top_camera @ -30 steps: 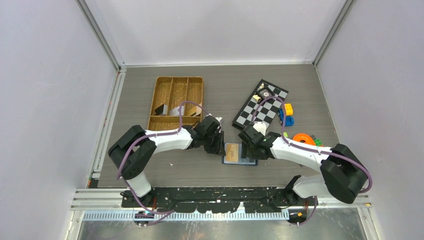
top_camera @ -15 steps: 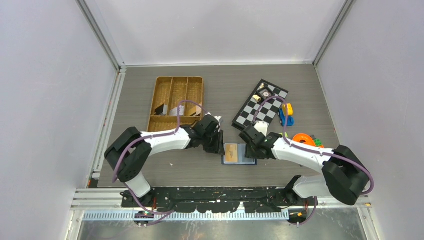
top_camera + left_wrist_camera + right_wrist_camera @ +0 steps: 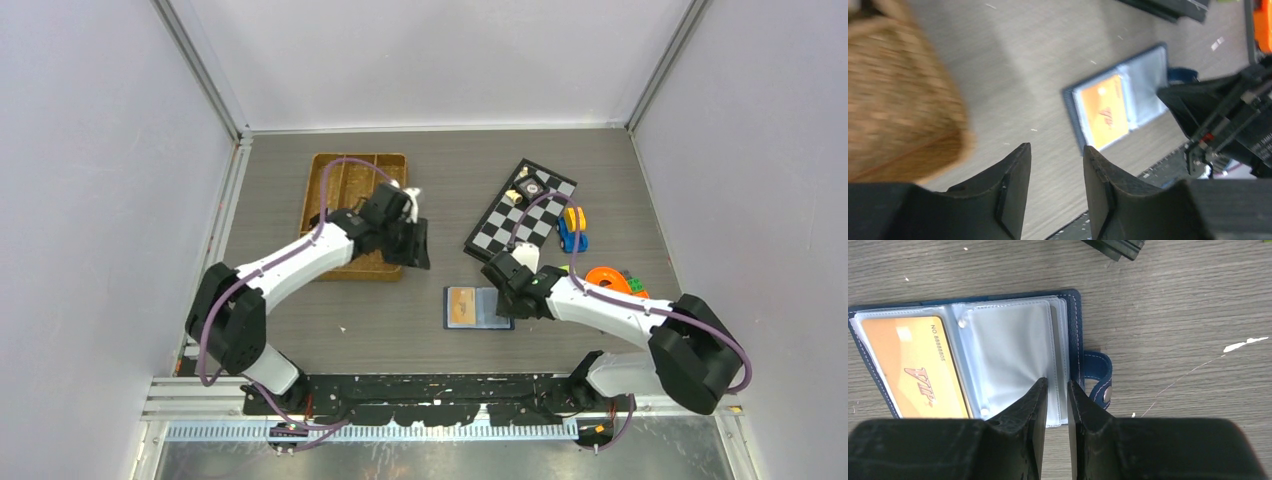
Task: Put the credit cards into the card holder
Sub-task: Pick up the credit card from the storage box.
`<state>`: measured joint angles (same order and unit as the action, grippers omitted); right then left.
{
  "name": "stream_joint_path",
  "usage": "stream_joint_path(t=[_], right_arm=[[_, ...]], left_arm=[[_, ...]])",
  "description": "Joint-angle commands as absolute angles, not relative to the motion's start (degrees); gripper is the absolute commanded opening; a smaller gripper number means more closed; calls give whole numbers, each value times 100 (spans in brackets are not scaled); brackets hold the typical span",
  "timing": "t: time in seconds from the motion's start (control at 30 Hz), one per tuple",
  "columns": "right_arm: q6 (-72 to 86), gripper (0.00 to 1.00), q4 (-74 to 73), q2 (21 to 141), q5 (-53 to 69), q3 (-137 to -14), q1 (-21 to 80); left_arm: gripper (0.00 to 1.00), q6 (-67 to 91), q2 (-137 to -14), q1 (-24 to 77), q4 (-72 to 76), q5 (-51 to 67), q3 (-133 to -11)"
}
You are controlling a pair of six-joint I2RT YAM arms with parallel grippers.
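Observation:
The navy card holder (image 3: 497, 308) lies open on the table, its clear sleeves (image 3: 1013, 347) facing up. An orange credit card (image 3: 462, 305) (image 3: 918, 367) sits in its left sleeve. The snap tab (image 3: 1098, 375) sticks out on the right. My right gripper (image 3: 1058, 387) (image 3: 507, 290) straddles the sleeves' right edge, and only a narrow gap is left between its jaws. One fingertip puckers the plastic. My left gripper (image 3: 1055, 155) (image 3: 412, 243) hovers open and empty by the wicker tray's near right corner. Its view shows the holder (image 3: 1148, 75) and card (image 3: 1103, 112) further off.
The brown wicker tray (image 3: 330, 170) (image 3: 898, 100) stands at the back left, partly under my left arm. A checkerboard (image 3: 520, 205) lies at the back right. A blue toy car (image 3: 572, 240), a yellow piece (image 3: 576, 216) and an orange toy (image 3: 605, 277) lie beside it.
My left arm has swung away from the holder, back and left to the tray, and its jaws have widened. My right gripper's jaws have narrowed over the holder's right edge.

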<state>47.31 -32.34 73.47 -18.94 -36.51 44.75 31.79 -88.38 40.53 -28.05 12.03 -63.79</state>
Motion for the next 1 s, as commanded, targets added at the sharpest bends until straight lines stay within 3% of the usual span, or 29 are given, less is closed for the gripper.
stream_joint_path(t=[0.0, 0.27, 0.97], right_arm=[[4758, 27, -3352, 7074, -1850, -3530, 4415], [4595, 44, -3322, 6529, -1731, -3569, 4329], [4458, 50, -3048, 6391, -1368, -3404, 4165]], left_arm=[[47, 2086, -8622, 3148, -4061, 934, -7045], [62, 1325, -9107, 2005, -4322, 447, -7822], [67, 1096, -10998, 1482, -3873, 826, -8783]])
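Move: The white card stack in the storage box's middle compartment lies about 14 cm ahead of my left hand, some 17 cm to its left and roughly 8 cm below. The gold card stack is about 9 cm to the right of the white one and 1 cm farther out; the card holder lies some 6 cm back and 12 cm to the right of my left hand. From my right hand the white stack is about 23 cm ahead and 35 cm to the left. I swing my left hand some 22 cm forward and left, over the box's near right part, first rising about 4 cm, then sinking about 7 cm towards the white card stack, opening the fingers wider and turning them some 20 degrees to point more steeply down, still above the cards. My right hand opens its fingers at the holder's right-hand page edge and lifts about 2 cm clear. ##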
